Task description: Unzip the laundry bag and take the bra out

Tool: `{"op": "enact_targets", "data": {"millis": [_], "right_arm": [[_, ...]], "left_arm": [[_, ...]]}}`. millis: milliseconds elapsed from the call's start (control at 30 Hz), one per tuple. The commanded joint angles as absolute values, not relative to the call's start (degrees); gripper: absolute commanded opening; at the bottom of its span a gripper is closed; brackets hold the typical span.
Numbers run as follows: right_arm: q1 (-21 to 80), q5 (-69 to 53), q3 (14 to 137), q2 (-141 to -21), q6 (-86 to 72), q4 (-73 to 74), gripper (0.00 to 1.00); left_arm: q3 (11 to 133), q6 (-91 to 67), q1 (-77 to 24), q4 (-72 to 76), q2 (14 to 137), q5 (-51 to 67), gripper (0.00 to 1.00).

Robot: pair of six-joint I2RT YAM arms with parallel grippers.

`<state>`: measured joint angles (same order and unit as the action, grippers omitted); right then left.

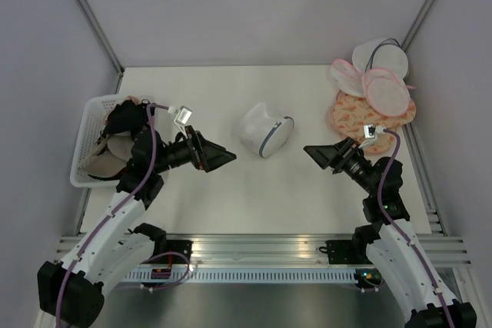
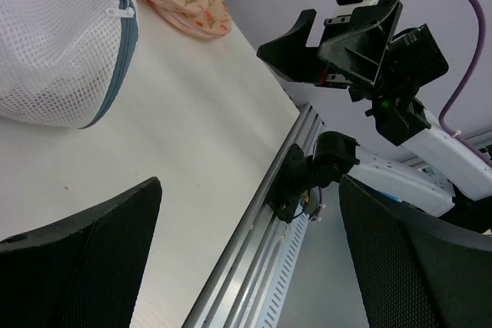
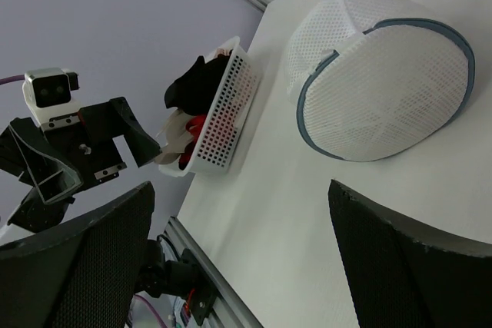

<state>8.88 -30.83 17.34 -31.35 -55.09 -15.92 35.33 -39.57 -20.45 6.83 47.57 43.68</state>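
The laundry bag (image 1: 265,130) is a round dome of white mesh with a dark grey zipper rim, lying zipped shut mid-table. It also shows in the left wrist view (image 2: 58,48) and in the right wrist view (image 3: 380,74). The bra is hidden inside it. My left gripper (image 1: 227,156) is open and empty, hovering left of the bag. My right gripper (image 1: 311,151) is open and empty, hovering right of it. Both point toward the bag without touching it.
A white perforated basket (image 1: 81,160) with dark and beige garments stands at the left edge; it also shows in the right wrist view (image 3: 223,117). Peach patterned bags (image 1: 346,117) and pink-rimmed white round bags (image 1: 387,90) are piled at the back right. Metal rail (image 1: 261,247) runs along the near edge.
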Motion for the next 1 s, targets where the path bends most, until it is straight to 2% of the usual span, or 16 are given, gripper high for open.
{"op": "enact_targets", "data": {"millis": [0,133,233,267,367,533,567,667,833,967], "right_arm": [[9.1,-33.3,20.6,-31.5,-53.4,-17.4,0.98],[9.1,-30.6,20.4,-28.7,-50.9,-13.6,0.98],[9.1,-29.8,19.3,-27.3,-50.9,-13.7,0.98],[9.1,-29.4,19.1,-27.1,-50.9,-13.4,0.98],[9.1,-27.2,20.0,-26.7,-48.4,-8.7,0.98],[9.1,-25.3,23.2,-26.6,-42.0,-0.2,0.98],[9.1,-25.1,23.5,-26.6,-41.5,1.4,0.98],[9.1,-24.8,23.8,-26.6,-40.8,2.6,0.98],[9.1,-25.0,23.5,-27.2,-39.7,3.3,0.98],[9.1,-25.4,22.8,-27.8,-39.6,3.0,0.98]], "left_arm": [[33.3,-40.1,-20.8,11.9,46.1,43.6,1.00],[34.5,-35.3,-21.8,9.9,50.9,40.7,1.00],[43.4,-26.2,-29.1,0.8,58.6,28.9,1.00],[45.2,-24.5,-31.2,0.4,60.5,19.6,1.00],[49.5,-20.6,-36.4,0.4,68.0,9.6,1.00],[52.8,-14.0,-42.6,4.7,75.8,0.3,1.00],[53.3,-12.4,-43.8,4.9,77.2,-7.1,1.00],[53.9,-8.4,-47.3,6.1,81.8,-17.8,1.00],[48.1,-5.0,-49.8,16.4,81.0,-21.2,1.00],[47.8,-0.4,-49.9,18.7,77.9,-10.2,1.00]]}}
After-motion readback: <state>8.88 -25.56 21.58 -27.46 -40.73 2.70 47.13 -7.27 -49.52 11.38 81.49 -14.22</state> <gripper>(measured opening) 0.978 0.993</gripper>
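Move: The mesh laundry bag lies about 22 cm ahead of the left hand, 11 cm to its right and 20 cm below. On the table at much the same depth, the white basket stands some 36 cm left of this hand and 20 cm ahead, and the orange cloth about 45 cm to its right and 26 cm ahead. From the right hand the bag is roughly 21 cm ahead, 15 cm left and 17 cm below. Downward, forward and to the right the left hand sweeps in on the near side of the laundry bag, about 11 cm down, 10 cm forward and 7 cm right, the last part mostly down. Its wrist swings through nearly 50 degrees, so the wide-open fingers come to point forward-right and slightly down. The right hand, also open, sinks some 3 cm and shifts slightly right. ##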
